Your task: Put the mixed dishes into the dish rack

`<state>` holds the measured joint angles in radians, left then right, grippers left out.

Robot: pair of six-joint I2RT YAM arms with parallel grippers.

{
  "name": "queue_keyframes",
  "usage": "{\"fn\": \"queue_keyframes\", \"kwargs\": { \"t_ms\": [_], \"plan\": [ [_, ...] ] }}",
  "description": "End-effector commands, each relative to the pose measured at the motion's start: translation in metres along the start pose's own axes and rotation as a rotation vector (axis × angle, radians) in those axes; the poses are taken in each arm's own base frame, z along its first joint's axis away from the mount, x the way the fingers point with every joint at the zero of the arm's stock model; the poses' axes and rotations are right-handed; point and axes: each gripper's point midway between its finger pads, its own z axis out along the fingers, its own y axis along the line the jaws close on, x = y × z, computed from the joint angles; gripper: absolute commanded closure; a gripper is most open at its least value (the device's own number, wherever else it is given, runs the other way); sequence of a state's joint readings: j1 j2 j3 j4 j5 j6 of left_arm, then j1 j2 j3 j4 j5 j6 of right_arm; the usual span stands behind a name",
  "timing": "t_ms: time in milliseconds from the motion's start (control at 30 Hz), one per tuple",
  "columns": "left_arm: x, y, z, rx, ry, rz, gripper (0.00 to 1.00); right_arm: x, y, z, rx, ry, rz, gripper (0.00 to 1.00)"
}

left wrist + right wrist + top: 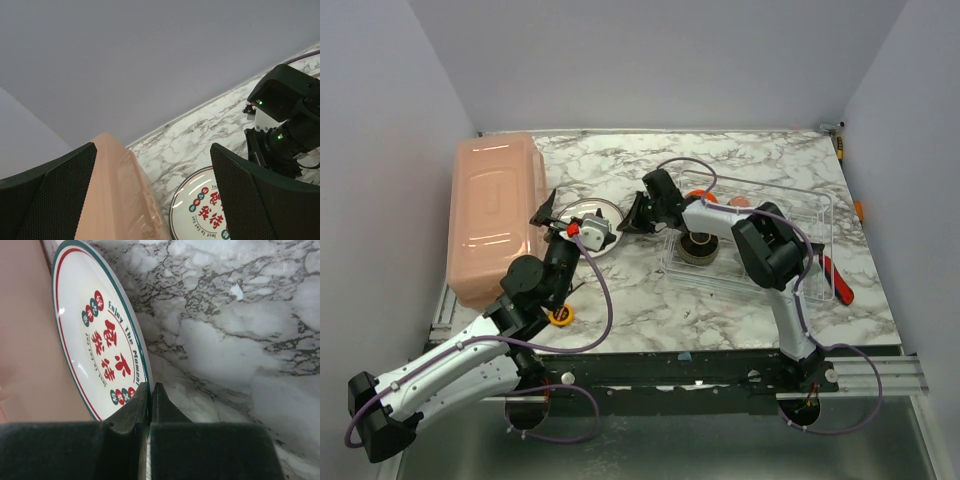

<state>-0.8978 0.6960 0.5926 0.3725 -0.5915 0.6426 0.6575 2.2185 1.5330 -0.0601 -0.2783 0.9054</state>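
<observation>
A round white plate point(588, 222) with a teal rim and red characters sits on the marble beside the pink tub. My right gripper point(631, 221) reaches left out of the rack area. In the right wrist view, my right gripper point(150, 390) is shut on the near rim of the plate point(95, 335). My left gripper point(554, 214) stands open over the plate's left side, holding nothing. Its wide fingers point(252, 200) frame the plate point(200, 212) and the tub. The clear dish rack point(817, 232) holds a dark brown bowl point(700, 247). Orange pieces point(699, 195) show at its back.
A long salmon-pink tub point(495, 215) lies along the table's left side, close to the plate. A small yellow tape measure point(560, 315) sits by the left arm. A red-handled tool point(839, 279) lies at the rack's right edge. Walls close in the table on three sides.
</observation>
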Motion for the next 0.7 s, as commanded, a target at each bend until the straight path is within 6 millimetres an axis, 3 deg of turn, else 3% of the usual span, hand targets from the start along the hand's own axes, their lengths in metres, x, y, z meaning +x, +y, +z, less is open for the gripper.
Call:
{"fn": "queue_keyframes", "kwargs": {
  "t_ms": [0, 133, 433, 667],
  "plan": [
    [-0.006, 0.0, 0.002, 0.007, -0.016, -0.018, 0.05, -0.005, 0.019, -0.024, -0.072, 0.003, 0.024, 1.0],
    [-0.005, -0.001, 0.003, 0.009, -0.013, -0.016, 0.05, -0.012, 0.039, -0.042, -0.17, -0.018, 0.047, 1.0],
    [-0.002, -0.009, 0.005, 0.036, -0.003, -0.007, 0.05, -0.02, 0.056, -0.074, -0.285, -0.03, 0.132, 1.0],
    [0.004, -0.058, 0.006, 0.268, 0.016, -0.002, 0.04, -0.039, 0.078, -0.109, -0.337, -0.088, 0.123, 1.0]
  ]
}}
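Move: The right gripper already pinches the plate by its right rim. The plate's middle lies about 7 cm to the left, 1 cm ahead and 2 cm below. The dish rack's middle is some 28 cm to the right and 4 cm back, the orange bowl in it about 17 cm right and 5 cm ahead, the dark bowl 17 cm right and 5 cm back. From the left gripper, the plate is roughly 13 cm ahead, 2 cm right and 32 cm below. Keep the right gripper shut on the plate's rim and raise it about 7.5 cm, easing some 2.5 cm right towards the rack while rolling the wrist about 15 degrees so that the plate's left side comes up. Late on, start the open left gripper right and down towards the plate, turning it only slightly. ##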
